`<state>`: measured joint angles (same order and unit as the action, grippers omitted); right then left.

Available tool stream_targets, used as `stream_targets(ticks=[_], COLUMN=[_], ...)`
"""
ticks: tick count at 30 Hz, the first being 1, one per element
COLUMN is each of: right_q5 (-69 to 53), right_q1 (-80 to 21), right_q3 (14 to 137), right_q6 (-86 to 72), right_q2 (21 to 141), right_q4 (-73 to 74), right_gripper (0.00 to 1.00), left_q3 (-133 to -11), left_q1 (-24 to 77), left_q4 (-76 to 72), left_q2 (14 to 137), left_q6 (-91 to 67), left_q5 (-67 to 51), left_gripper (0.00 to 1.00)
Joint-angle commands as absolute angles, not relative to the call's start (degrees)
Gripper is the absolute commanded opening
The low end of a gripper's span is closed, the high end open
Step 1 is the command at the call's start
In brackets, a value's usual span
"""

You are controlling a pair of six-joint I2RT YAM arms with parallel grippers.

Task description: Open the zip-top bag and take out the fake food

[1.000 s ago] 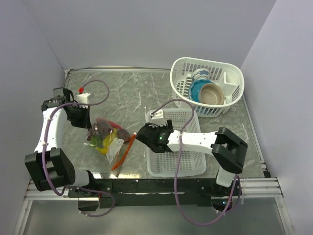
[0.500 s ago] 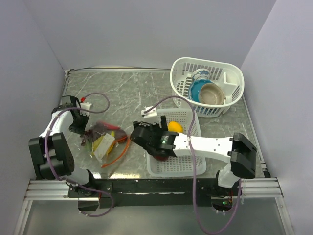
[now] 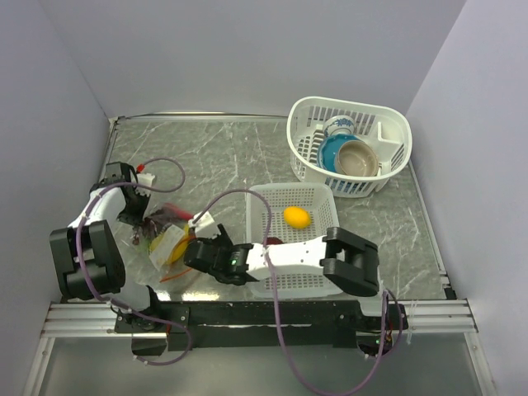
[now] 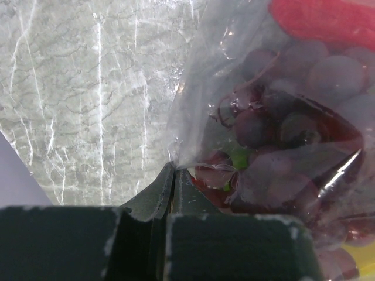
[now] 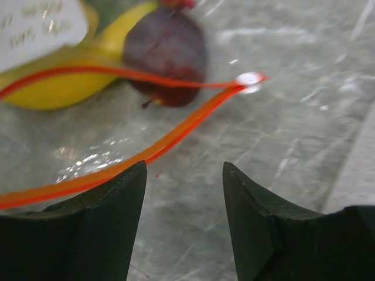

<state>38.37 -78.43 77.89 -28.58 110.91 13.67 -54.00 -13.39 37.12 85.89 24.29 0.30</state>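
The clear zip-top bag [image 3: 167, 239] lies at the table's left, its orange-red zipper strip [image 5: 170, 137] hanging open. Purple grapes [image 4: 281, 117] and a green piece [image 4: 239, 157] show through the plastic. A yellow banana [image 5: 64, 88] and a dark red apple [image 5: 167, 55] lie at the bag's mouth. My left gripper [image 4: 173, 171] is shut on a corner of the bag's plastic. My right gripper [image 5: 184, 170] is open and empty, low over the table just in front of the zipper strip. A yellow-orange round fruit [image 3: 296, 217] lies in the near white basket [image 3: 318, 282].
A second white basket [image 3: 388, 120] at the back right holds a blue bowl [image 3: 332, 150] and a tan bowl [image 3: 357, 158]. Grey walls close in the table on the left, back and right. The right arm lies across the near basket's front.
My right arm has swung left from the near basket to the bag's mouth, leaving the yellow-orange fruit in the basket. The left gripper has pulled the bag slightly left and kept its hold.
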Motion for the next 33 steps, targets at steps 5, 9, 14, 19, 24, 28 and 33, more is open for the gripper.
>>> stream_targets(ticks=[5,9,14,19,24,28,33], right_q5=[32.8,32.3,29.6,29.9,29.0,31.6,39.0], right_q1=[-78.9,-78.2,-75.9,-75.7,-75.7,-75.8,-76.0], right_q3=[85.6,89.6,89.9,85.2,81.1,82.4,86.7], right_q6=[-28.8,-29.1,-31.4,-31.6,-31.9,-30.4,-28.8], right_q2=[116.3,120.4,122.1,118.5,117.0,119.1,122.5], right_q4=[8.2,9.1,9.6,6.5,3.3,2.8,2.8], right_gripper=[0.62,0.72,0.73,0.72,0.73,0.99,1.00], left_q3=[-54.1,-54.3,-53.7,-51.7,-49.7,-49.5,-48.2], left_q1=[-12.6,-11.6,-11.4,-11.3,-11.3,-10.8,-9.8], left_q4=[40.1,41.8,41.6,38.9,34.1,33.1,33.1], left_q2=[81.1,79.6,79.0,80.2,84.4,87.4,88.6], left_q6=[23.8,23.5,24.2,25.0,25.0,24.8,25.9], left_q5=[-2.3,-3.3,-2.5,-0.2,1.9,1.7,2.4], left_gripper=[0.01,0.01,0.01,0.01,0.01,0.01,0.01])
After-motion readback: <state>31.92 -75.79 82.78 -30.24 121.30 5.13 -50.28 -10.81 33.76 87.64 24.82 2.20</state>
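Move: The dark round fruit, inside the bag by its mouth, lies about 5 cm ahead of the right hand, 3 cm to its left and 6 cm below. The banana is some 7 cm left and 1 cm ahead; the white tray's middle is 22 cm right, level fore and aft. From the left hand, pinching the bag, the fruit is roughly 14 cm right and 1 cm back, 2 cm below; the grapes are 5 cm right and 1 cm ahead. Right hand sinks about 5 cm and left towards the bag's mouth, opening wide; left dips, still pinching. ##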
